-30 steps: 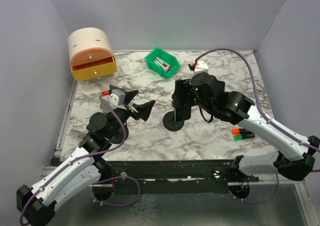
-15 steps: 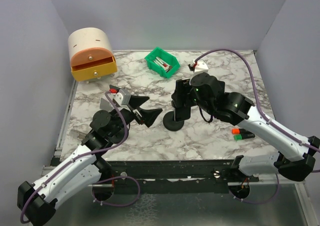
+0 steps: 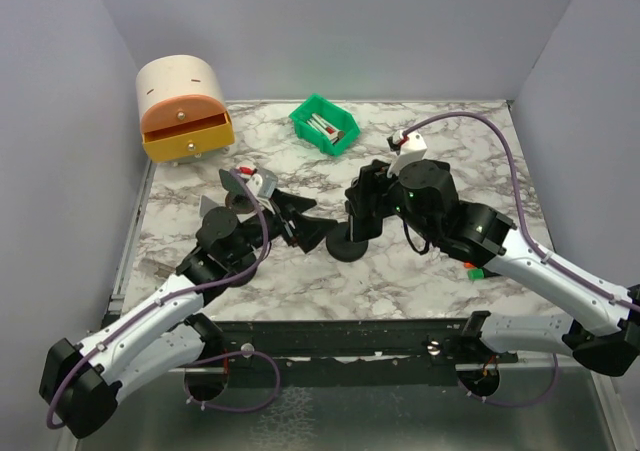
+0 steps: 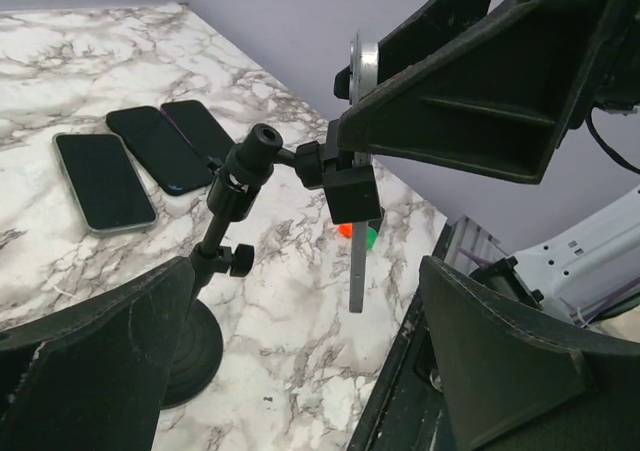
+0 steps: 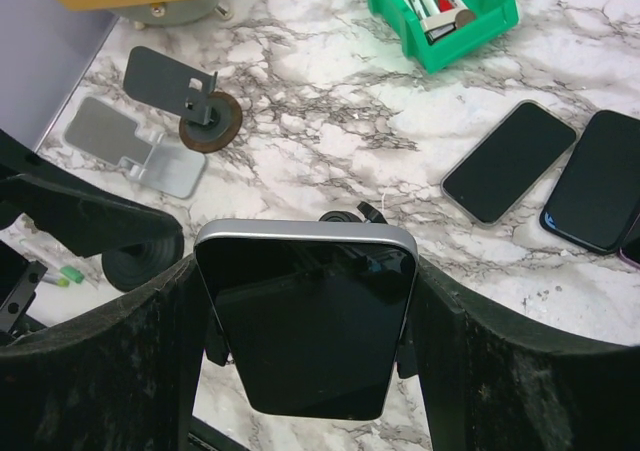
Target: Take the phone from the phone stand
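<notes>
The phone, dark-screened with a silver rim, sits clamped in the black phone stand near the table's middle. My right gripper is shut on the phone, one finger pressed to each long edge; from above it shows at the stand's head. The left wrist view has the phone edge-on, with the stand's jointed arm and round base below. My left gripper is open just left of the stand's base and holds nothing.
Three spare phones lie flat on the marble behind the stand. A green bin of markers and a tan drawer box stand at the back. Two small metal stands sit at the left. Orange and green markers lie under my right arm.
My left gripper has swung right, from mid-left of the table to beside the stand's base. The right gripper's fingers have closed in on the phone's edges.
</notes>
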Action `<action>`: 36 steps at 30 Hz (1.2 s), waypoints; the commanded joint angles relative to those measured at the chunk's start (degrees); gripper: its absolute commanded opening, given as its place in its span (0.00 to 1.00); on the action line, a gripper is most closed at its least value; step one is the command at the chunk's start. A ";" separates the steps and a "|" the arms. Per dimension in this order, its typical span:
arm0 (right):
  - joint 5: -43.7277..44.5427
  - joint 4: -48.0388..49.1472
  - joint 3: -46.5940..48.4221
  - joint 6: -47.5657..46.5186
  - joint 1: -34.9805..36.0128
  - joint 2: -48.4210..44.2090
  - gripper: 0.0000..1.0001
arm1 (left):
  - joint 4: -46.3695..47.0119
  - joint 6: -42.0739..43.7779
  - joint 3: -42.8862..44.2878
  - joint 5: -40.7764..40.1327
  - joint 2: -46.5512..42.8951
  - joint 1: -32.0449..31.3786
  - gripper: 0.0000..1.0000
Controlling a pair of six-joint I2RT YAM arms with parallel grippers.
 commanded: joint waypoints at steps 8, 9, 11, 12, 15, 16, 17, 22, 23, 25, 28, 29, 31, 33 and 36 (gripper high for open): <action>-1.68 3.33 -1.17 0.15 0.52 -0.02 0.00 | 8.01 -5.24 4.69 3.90 7.66 -0.81 0.90; -1.70 3.11 -1.03 0.24 0.52 0.09 0.00 | 8.31 -5.30 4.90 3.80 8.28 -0.85 0.89; -1.68 2.55 -0.69 0.50 0.50 0.33 0.00 | 8.85 -5.41 5.19 3.82 9.25 -1.06 0.86; -1.60 2.36 -0.55 0.60 0.50 0.42 0.00 | 9.11 -5.44 5.41 3.77 9.86 -1.19 0.85; -1.38 1.91 -0.24 0.92 0.44 0.62 0.00 | 9.53 -5.41 6.06 3.77 11.18 -1.75 0.81; -1.33 1.76 -0.08 1.03 0.50 0.68 0.00 | 9.68 -5.37 6.21 3.82 11.51 -1.98 0.80; -1.19 1.49 0.09 1.10 0.50 0.79 0.00 | 9.72 -5.29 6.42 3.76 11.83 -2.19 0.79; -0.89 0.68 0.70 1.24 0.47 1.17 0.00 | 9.73 -5.68 7.46 2.18 13.09 -3.18 0.74; -0.78 0.59 0.74 1.32 0.46 1.24 0.00 | 9.73 -5.87 7.51 1.78 13.21 -3.35 0.73; -0.56 0.20 0.99 1.30 0.46 1.42 0.00 | 9.64 -6.17 7.60 0.74 13.30 -3.78 0.71; 0.04 -0.56 1.37 1.64 0.49 1.65 0.00 | 8.98 -6.46 7.60 -1.02 12.91 -4.56 0.68; 0.26 -0.84 1.58 1.72 0.48 1.74 0.00 | 8.24 -6.36 7.60 -2.14 12.68 -4.81 0.68; 0.70 -1.44 1.95 1.91 0.51 1.94 0.00 | 5.49 -5.52 8.07 -5.00 11.82 -5.70 0.67; 0.86 -1.78 2.25 2.10 0.48 2.09 0.00 | 2.19 -4.05 8.77 -8.32 11.35 -6.93 0.67; 0.87 -2.15 2.68 2.27 0.52 2.55 0.00 | -1.61 -1.64 10.24 -12.93 11.16 -8.93 0.67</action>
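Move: The phone stand's black clamp lies about 7 cm to the right of the left gripper and 1 cm ahead, nearly level with it. The phone stands edge-on about 8 cm to the right and level fore-and-aft. The stand's round base is some 5 cm to the right, 4 cm ahead and 20 cm below. From the right hand, already gripping the phone's edges, the clamp is about 2 cm ahead, 1 cm left and 2 cm lower. Bring the left gripper about 5 cm to the right and a touch forward and up, in just under the right fingers, easing off as it reaches the clamp behind the phone. Narrow the fingers by roughly a quarter on the way, one either side of the clamp, without shutting them. Keep the right gripper nearly still, holding the phone by its edges. ##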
